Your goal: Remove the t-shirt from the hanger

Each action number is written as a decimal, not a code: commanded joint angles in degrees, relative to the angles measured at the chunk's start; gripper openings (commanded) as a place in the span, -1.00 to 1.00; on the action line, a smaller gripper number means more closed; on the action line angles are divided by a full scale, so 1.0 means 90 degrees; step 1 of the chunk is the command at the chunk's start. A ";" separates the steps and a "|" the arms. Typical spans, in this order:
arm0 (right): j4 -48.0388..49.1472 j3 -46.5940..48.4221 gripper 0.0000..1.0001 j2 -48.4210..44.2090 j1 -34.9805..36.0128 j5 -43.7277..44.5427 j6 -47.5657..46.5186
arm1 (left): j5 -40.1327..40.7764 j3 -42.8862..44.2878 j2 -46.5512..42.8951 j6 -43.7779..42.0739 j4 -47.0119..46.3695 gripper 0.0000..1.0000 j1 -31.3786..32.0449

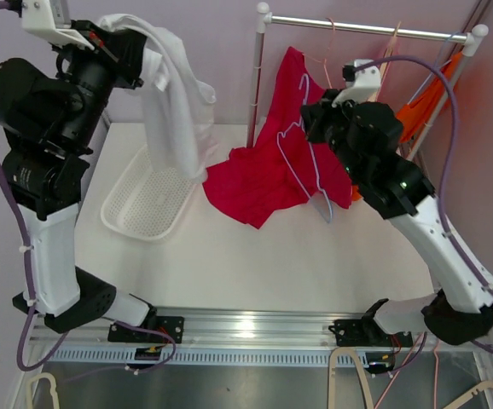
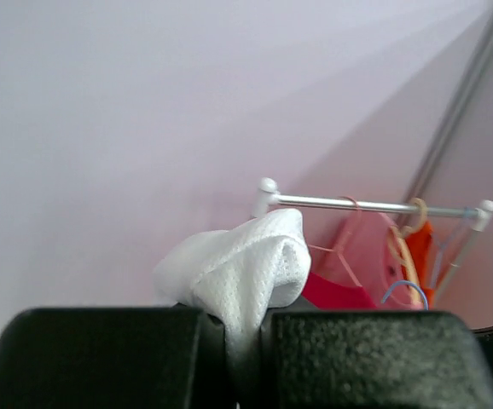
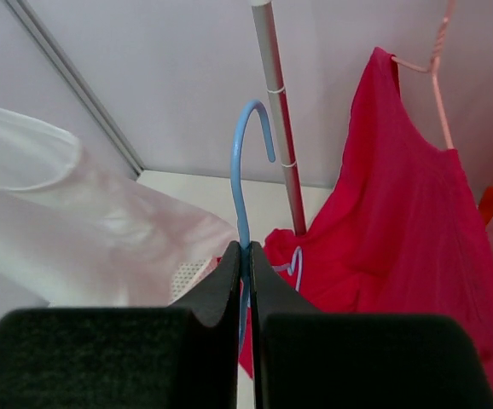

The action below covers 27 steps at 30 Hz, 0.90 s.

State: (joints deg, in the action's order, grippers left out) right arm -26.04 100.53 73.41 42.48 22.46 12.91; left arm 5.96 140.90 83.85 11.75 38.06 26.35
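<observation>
My left gripper (image 1: 131,38) is raised high at the back left and shut on a white t-shirt (image 1: 174,111), which hangs down from it over the basket. In the left wrist view the white cloth (image 2: 246,264) bunches out between the shut fingers of that gripper (image 2: 245,341). My right gripper (image 1: 310,115) is shut on the neck of a pale blue wire hanger (image 1: 310,175), held in front of a red t-shirt (image 1: 263,170). In the right wrist view the hanger's hook (image 3: 240,170) rises from that gripper (image 3: 245,256). The hanger's wire shows bare.
A white mesh basket (image 1: 136,213) sits on the table at the left, under the white shirt. A metal clothes rack (image 1: 366,30) stands at the back. The red shirt hangs from it on a pink hanger and trails onto the table. An orange garment (image 1: 430,102) hangs at its right end.
</observation>
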 commanded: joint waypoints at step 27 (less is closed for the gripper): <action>0.2464 0.4073 -1.00 0.4490 -0.1956 -0.2242 -0.0643 | -0.0378 -0.7420 -0.1602 0.1994 -0.1885 -0.99 -0.2878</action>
State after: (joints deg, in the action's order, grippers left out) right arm -6.76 134.58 111.26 24.95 3.55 6.24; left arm -1.08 83.72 71.99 21.37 24.47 3.05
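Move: Roughly 60 cm below the left hand, which holds the white t-shirt, the basket lies about 16 cm ahead and 12 cm to its left; the red t-shirt is some 20 cm ahead, 32 cm right and 40 cm lower. The right hand holds the blue hanger: its spot on the rail is about 28 cm straight ahead and 8 cm higher, with the rail's left end 9 cm left of that spot and the pink hanger's hook 8 cm right of it. Carrying the white t-shirt towards the basket, the left hand goes forward some 13 cm with a slight sink, then drops ever faster, about 28 cm down in all, edging left and tipping its pinching fingers down some 30 degrees. The right hand keeps its pinch on the blue hanger and takes it forward about 20 cm to the rail, dipping a little, then rising as the fingertips tilt up. ##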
